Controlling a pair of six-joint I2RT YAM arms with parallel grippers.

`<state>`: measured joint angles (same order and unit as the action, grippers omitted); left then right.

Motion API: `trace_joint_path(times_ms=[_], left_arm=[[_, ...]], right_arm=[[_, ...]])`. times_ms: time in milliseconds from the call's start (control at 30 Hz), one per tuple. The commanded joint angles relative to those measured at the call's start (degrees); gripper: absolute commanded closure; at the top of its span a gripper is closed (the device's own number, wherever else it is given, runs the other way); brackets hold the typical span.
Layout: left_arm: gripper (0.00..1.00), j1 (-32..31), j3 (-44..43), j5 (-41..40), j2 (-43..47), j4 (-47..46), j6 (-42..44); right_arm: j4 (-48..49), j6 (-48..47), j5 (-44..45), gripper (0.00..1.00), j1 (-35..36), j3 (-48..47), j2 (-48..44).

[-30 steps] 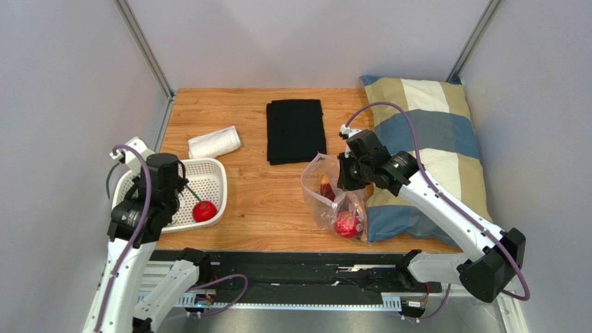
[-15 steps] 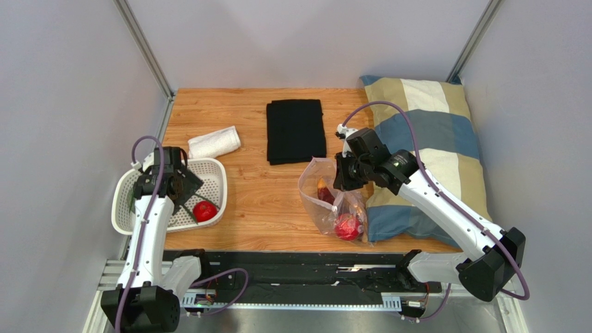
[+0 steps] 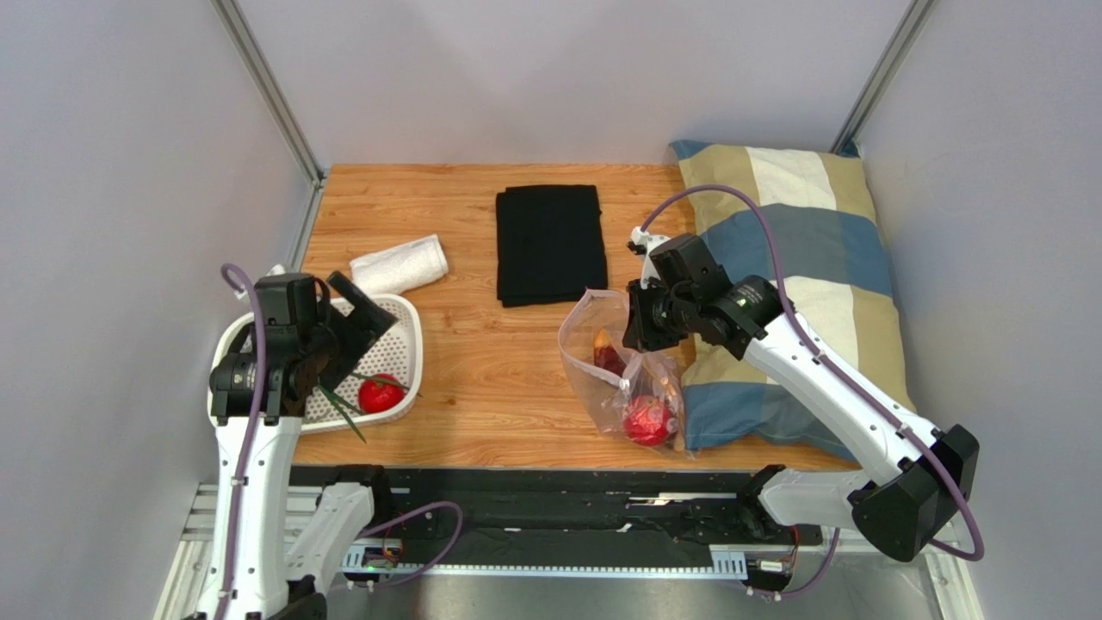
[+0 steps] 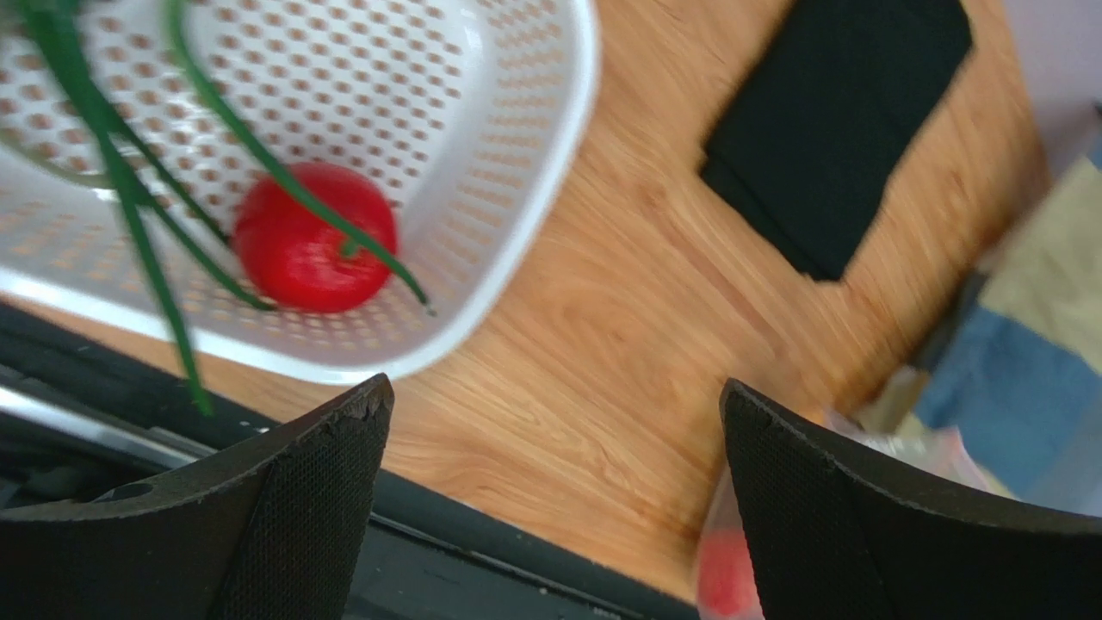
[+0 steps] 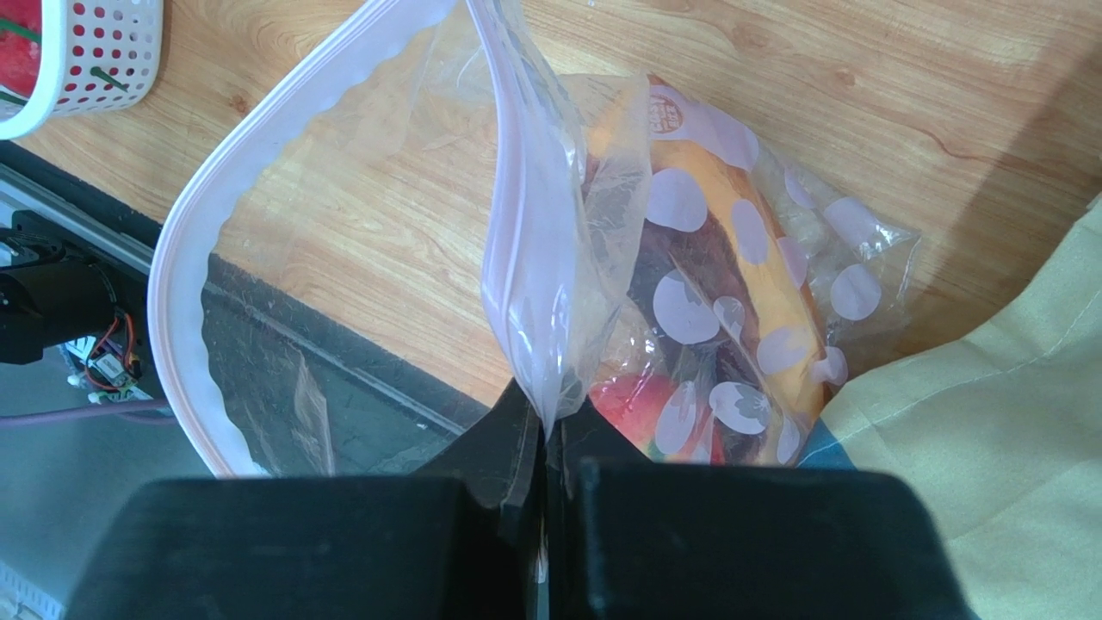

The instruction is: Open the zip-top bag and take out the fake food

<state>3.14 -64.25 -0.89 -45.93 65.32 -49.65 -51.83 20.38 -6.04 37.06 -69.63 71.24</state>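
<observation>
The clear zip-top bag (image 3: 618, 375) with pale dots lies by the table's near edge, its mouth open and its pinkish zip strip (image 5: 194, 297) curving wide. My right gripper (image 3: 643, 326) is shut on the bag's upper edge (image 5: 550, 388). Inside the bag are an orange elongated piece (image 5: 744, 265) and a red fruit (image 5: 631, 407). My left gripper (image 3: 361, 340) is open and empty, just above the white basket's right side; in the left wrist view (image 4: 556, 426) it is over bare wood. A second red fruit (image 4: 314, 252) and the green leafy stems (image 4: 136, 194) lie in the basket, with stems hanging over its rim.
The white perforated basket (image 3: 399, 320) stands at the near left. A rolled white towel (image 3: 399, 264) and a folded black cloth (image 3: 551, 242) lie farther back. A striped pillow (image 3: 796, 258) fills the right side, touching the bag. Grey walls close in on both sides.
My left gripper has lifted out of the basket and swung right, open. The green stems now lie in the basket over its rim. The right gripper keeps hold of the bag.
</observation>
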Motion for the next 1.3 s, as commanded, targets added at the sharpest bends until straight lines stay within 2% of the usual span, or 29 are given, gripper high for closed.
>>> trace_joint_path(times_ms=[0, 33, 100, 133, 200, 233, 300, 333, 367, 500, 567, 633, 800, 833, 867, 1133, 1200, 1233, 1267], left_arm=[[0.01, -11.8, -6.8, 6.3, -3.3, -6.1, -1.7], [0.01, -18.5, -8.0, 5.6, -4.5, -6.8, -2.0], [0.01, -25.6, -11.0, 4.5, -8.8, -9.5, -2.4], [0.03, -31.5, -12.3, 4.4, -10.5, -9.9, -2.5], [0.06, -37.0, -16.1, 3.6, -15.7, -12.6, -0.9], [0.09, -43.0, -17.5, 3.1, -17.4, -13.7, 0.4], [0.11, -47.6, -20.5, 3.0, -22.3, -17.7, 3.7], [0.15, -49.1, -20.9, 4.2, -23.7, -19.5, 4.4], [0.18, -50.9, -21.1, 8.2, -26.4, -21.4, 4.6], [0.29, -53.1, -19.3, 15.8, -30.8, -32.7, 4.0], [0.41, -53.1, -19.0, 19.4, -32.7, -35.6, 3.2], [0.63, -53.1, -19.1, 21.1, -34.0, -39.1, 2.5], [0.68, -53.1, -21.6, 20.0, -37.9, -36.1, 2.5], [0.79, -52.9, -22.0, 18.9, -38.2, -34.8, 2.6], [0.85, -52.6, -22.0, 16.7, -38.1, -32.6, 2.5], [0.85, -50.5, -11.4, 21.9, -33.3, -40.6, -2.6], [0.86, -50.5, -10.7, 21.0, -33.2, -37.7, -1.7], [0.87, -50.5, -11.0, 17.9, -33.1, -35.5, -0.7], [0.87, -50.3, -12.2, 16.4, -33.2, -30.6, 1.9]], right_arm=[[0.9, -1.5, -1.1, 1.0, -0.5, -3.0, 0.6], [0.9, -1.4, -1.1, 1.0, -0.5, -3.1, 0.7], [1.0, -1.3, -1.2, 1.0, -0.5, -3.2, 0.7], [1.2, -1.0, -1.2, 1.0, -0.5, -3.2, 0.7], [1.4, -0.7, -1.5, 1.0, -0.5, -3.2, 0.7], [1.6, -0.3, -1.6, 1.0, -0.6, -3.2, 0.7], [1.7, 0.0, -1.5, 1.0, -0.5, -3.4, 0.7], [2.0, 0.4, -1.4, 1.0, -0.6, -3.5, 0.7], [2.1, 0.4, -1.3, 1.0, -0.6, -3.6, 0.7], [2.3, 1.3, -2.2, 1.0, -0.6, -4.5, 0.7], [2.4, 2.3, -2.9, 1.0, -0.6, -4.6, 0.7], [2.8, 3.1, -4.1, 1.0, -0.5, -4.6, 0.6], [3.4, 3.4, -5.5, 1.0, 0.5, -6.7, 1.4], [3.4, 3.5, -5.6, 1.0, 0.6, -7.3, 1.6], [3.4, 3.9, -5.7, 1.0, 0.7, -7.8, 2.1], [4.4, 5.9, -7.0, 1.0, 2.2, -12.8, 4.3], [4.5, 5.9, -6.3, 1.0, 2.2, -13.1, 4.7], [4.6, 5.5, -6.2, 1.0, 2.3, -13.3, 4.8], [4.6, 5.5, -6.3, 1.0, 2.3, -13.2, 4.9]])
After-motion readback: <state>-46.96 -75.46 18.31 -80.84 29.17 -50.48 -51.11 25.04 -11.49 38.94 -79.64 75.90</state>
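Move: Some 36 cm to the left hand's right, about 2 cm ahead and 6 cm below, is the zip-top bag's open mouth. Below it lie the dark red food, roughly 38 cm right, 3 cm ahead and 19 cm down, and the bagged tomato, 45 cm right and 7 cm back. The white basket's middle is about 12 cm left, 1 cm ahead, 20 cm down. From the right hand, still pinching the rim, the mouth's middle is about 5 cm left and 1 cm ahead. Swinging right about 35 cm from above the basket to the bag's mouth, the left hand arcs up some 6 cm, then sinks about 4 at the end, yawing roughly 65 degrees clockwise while its wide-open fingers close nearly shut. The right hand keeps its pinch on the rim and, late on, lifts it about 5 cm and draws it as far left, towards the left gripper. ##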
